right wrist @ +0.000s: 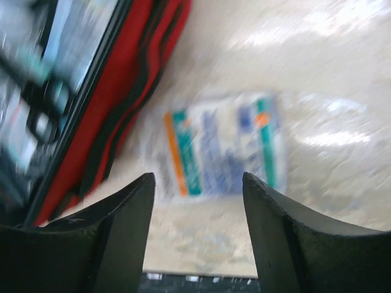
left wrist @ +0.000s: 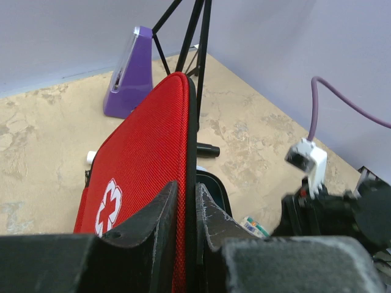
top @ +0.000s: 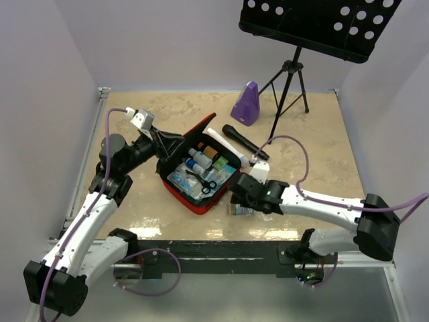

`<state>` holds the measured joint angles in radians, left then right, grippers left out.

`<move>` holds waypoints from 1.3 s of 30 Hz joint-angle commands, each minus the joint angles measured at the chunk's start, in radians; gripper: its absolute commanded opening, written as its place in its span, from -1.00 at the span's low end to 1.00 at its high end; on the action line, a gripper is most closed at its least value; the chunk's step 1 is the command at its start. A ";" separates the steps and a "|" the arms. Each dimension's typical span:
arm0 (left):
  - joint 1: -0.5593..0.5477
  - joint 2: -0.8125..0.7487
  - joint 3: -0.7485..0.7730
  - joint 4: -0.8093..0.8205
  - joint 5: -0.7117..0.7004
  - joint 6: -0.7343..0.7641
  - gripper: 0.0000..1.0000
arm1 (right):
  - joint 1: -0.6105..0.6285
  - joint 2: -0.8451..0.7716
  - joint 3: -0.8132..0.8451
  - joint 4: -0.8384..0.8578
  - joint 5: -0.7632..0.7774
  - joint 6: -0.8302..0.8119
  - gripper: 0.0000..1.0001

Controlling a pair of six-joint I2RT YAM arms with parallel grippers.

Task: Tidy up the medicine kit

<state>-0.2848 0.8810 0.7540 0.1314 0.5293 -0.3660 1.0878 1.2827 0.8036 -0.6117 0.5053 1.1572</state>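
The medicine kit [top: 201,176] lies open mid-table, red outside with black lining, with bottles, packets and black scissors inside. My left gripper [top: 169,142] is shut on the raised lid's edge; in the left wrist view the fingers [left wrist: 165,210] pinch the red lid [left wrist: 146,146] near its white cross [left wrist: 109,206]. My right gripper [top: 239,196] is open and empty, hovering just above a clear packet [top: 240,210] with teal and orange print that lies on the table beside the kit's near right edge. The right wrist view shows this packet [right wrist: 223,146], blurred, ahead of the open gripper [right wrist: 198,183], with the kit's red wall [right wrist: 125,91] to its left.
A purple metronome [top: 245,104] stands at the back, next to a black music stand [top: 292,74]. A black cylindrical object [top: 244,141] and a white tube [top: 216,136] lie just behind the kit. The table's near edge is close below the packet.
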 commanded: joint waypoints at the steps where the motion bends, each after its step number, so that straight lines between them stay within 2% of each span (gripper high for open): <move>1: -0.005 -0.011 -0.012 0.010 0.014 -0.005 -0.73 | -0.196 -0.054 -0.047 0.016 -0.017 -0.072 0.27; 5: -0.005 -0.007 -0.013 0.020 0.018 -0.017 -0.73 | -0.262 -0.040 -0.069 0.050 -0.062 -0.128 0.25; 9: -0.004 -0.007 -0.019 0.023 0.028 -0.024 -0.73 | -0.273 0.039 -0.063 0.067 -0.096 -0.165 0.22; 20: -0.005 -0.020 -0.030 0.036 0.029 -0.025 -0.73 | -0.279 0.135 -0.086 0.135 -0.218 -0.252 0.02; 25: -0.005 -0.025 -0.035 0.030 0.026 -0.022 -0.72 | -0.279 0.178 -0.087 0.150 -0.257 -0.287 -0.24; 28: -0.005 -0.031 -0.036 0.027 0.017 -0.014 -0.73 | -0.279 0.184 -0.084 0.144 -0.263 -0.289 -0.53; 30: -0.005 -0.031 -0.036 0.024 0.014 -0.011 -0.72 | -0.279 0.158 -0.084 0.138 -0.260 -0.274 -0.77; 31: -0.005 -0.033 -0.036 0.024 0.014 -0.011 -0.72 | -0.279 0.136 -0.083 0.119 -0.248 -0.255 -0.99; 36: -0.004 -0.033 -0.030 0.014 0.015 -0.011 -0.73 | -0.276 -0.063 -0.051 0.026 -0.186 -0.199 -1.00; 39: -0.004 -0.028 -0.027 0.010 0.014 -0.011 -0.73 | -0.278 -0.164 0.024 -0.058 -0.136 -0.194 -1.00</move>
<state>-0.2886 0.8616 0.7330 0.1421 0.5385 -0.3828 0.8112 1.2510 0.7315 -0.5503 0.2821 0.9260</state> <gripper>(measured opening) 0.207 0.036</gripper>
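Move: The clear plastic packet with the coloured strips lies flat on the table, about 7 cm below the open right hand and some 2 cm ahead, with its right edge roughly 3 cm to the right. The kit stands with its middle around 12 cm left and 8 cm ahead of that hand; the microphone is about 19 cm ahead and 3 cm right. From the left hand, still holding the kit's lid up, the packet is roughly 20 cm right, 9 cm back and far below, near 28 cm. The packet is taken by its right edge: the open right hand swings about 6 cm right and 4 forward, sinks some 5 cm while easing back left and tipping about 10 degrees steeper, then shuts its fingers to pinch the orange-dotted strip. Keeping that pinch, it rises roughly 4 cm. ##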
